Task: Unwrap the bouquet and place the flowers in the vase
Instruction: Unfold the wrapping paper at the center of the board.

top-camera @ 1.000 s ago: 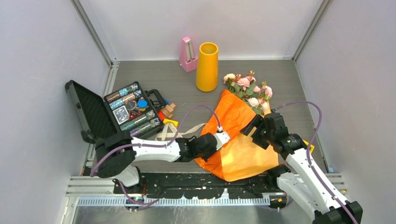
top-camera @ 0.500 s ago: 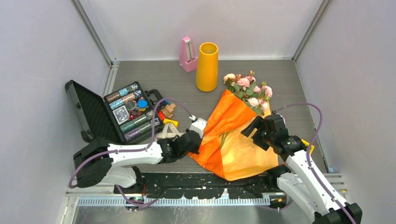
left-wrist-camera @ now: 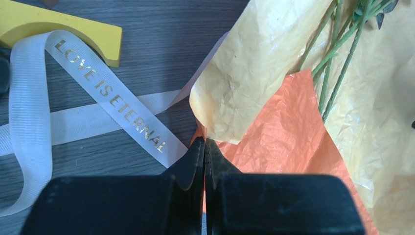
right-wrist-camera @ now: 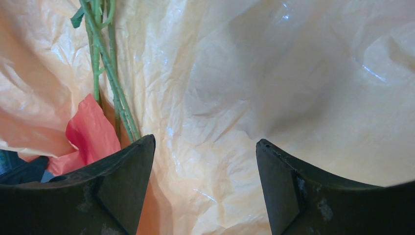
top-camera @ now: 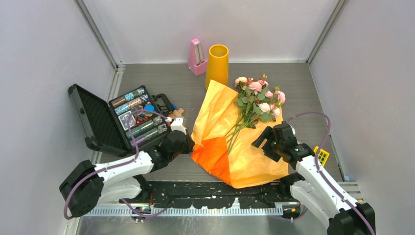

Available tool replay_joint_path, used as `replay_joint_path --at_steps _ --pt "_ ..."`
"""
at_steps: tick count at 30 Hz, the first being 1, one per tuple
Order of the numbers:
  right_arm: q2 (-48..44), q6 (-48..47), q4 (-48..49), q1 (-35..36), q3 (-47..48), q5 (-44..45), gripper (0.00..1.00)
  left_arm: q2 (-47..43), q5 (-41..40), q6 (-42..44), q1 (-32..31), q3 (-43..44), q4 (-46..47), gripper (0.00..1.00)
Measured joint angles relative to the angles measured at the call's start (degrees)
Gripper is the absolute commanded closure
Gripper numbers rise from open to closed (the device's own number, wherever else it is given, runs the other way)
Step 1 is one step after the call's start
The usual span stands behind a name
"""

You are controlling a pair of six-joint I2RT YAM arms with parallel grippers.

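The bouquet lies unrolled: its crinkled orange paper [top-camera: 244, 152] is spread flat with one flap lifted toward the vase. The flowers [top-camera: 258, 96], pink roses, lie on it with green stems [right-wrist-camera: 105, 68] bare. My left gripper [top-camera: 190, 145] is shut on the paper's orange left edge [left-wrist-camera: 274, 142], pinched at the jaw tips [left-wrist-camera: 204, 143]. Low over the paper's right part, beside the stem ends, my right gripper [top-camera: 260, 143] hangs open [right-wrist-camera: 205, 143] and holds nothing. The yellow-orange vase [top-camera: 218, 61] stands upright at the back.
The beige ribbon [left-wrist-camera: 100, 88] lies loose on the table left of the paper, next to a yellow block [left-wrist-camera: 58, 29]. An open black case [top-camera: 125, 120] of small parts sits at left. A pink metronome [top-camera: 196, 57] stands beside the vase. A small yellow piece [top-camera: 322, 155] lies at right.
My left gripper has drawn the paper's edge to the left, opening the wrap and baring the stems. The right gripper has stayed open, almost in place.
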Motion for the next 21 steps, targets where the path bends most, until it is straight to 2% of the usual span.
replay_joint_path --at_steps 7,18,21 --pt "2.05 0.02 2.49 0.0 -2.4 1.97 0.2 -1.33 0.48 -0.15 3.15 0.04 -2.14 1.0" --pt "3.37 -0.04 3.1 0.0 -3.5 4.92 0.2 -1.6 -3.52 5.29 5.53 2.58 -10.62 1.0" --pt "4.02 -0.09 3.21 0.0 -3.5 5.27 0.2 -1.18 -4.17 7.43 5.88 4.5 -12.98 0.93"
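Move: Some 5 cm left of the left hand and 2 cm ahead is bare board to draw the pinched paper over, roughly 5 cm lower; the case's tray is about 22 cm left, 11 ahead, wooden blocks 7 left, 13 ahead. The paper's middle lies 19 cm right, 1 ahead of the left hand; from the right hand it is 8 left, level, 4 below, with the stem ends 11 left, 1 back and flower heads 19 straight ahead. Drawing the pinched paper edge about 5 cm to the left towards the case, with a slight forward drift, the left hand keeps its fingers shut and rolls some 15 degrees, its left side rising. Meanwhile the right hand, still wide open, sinks about 3 cm and eases a little right until its fingertips are close over or on the cream side of the paper. ##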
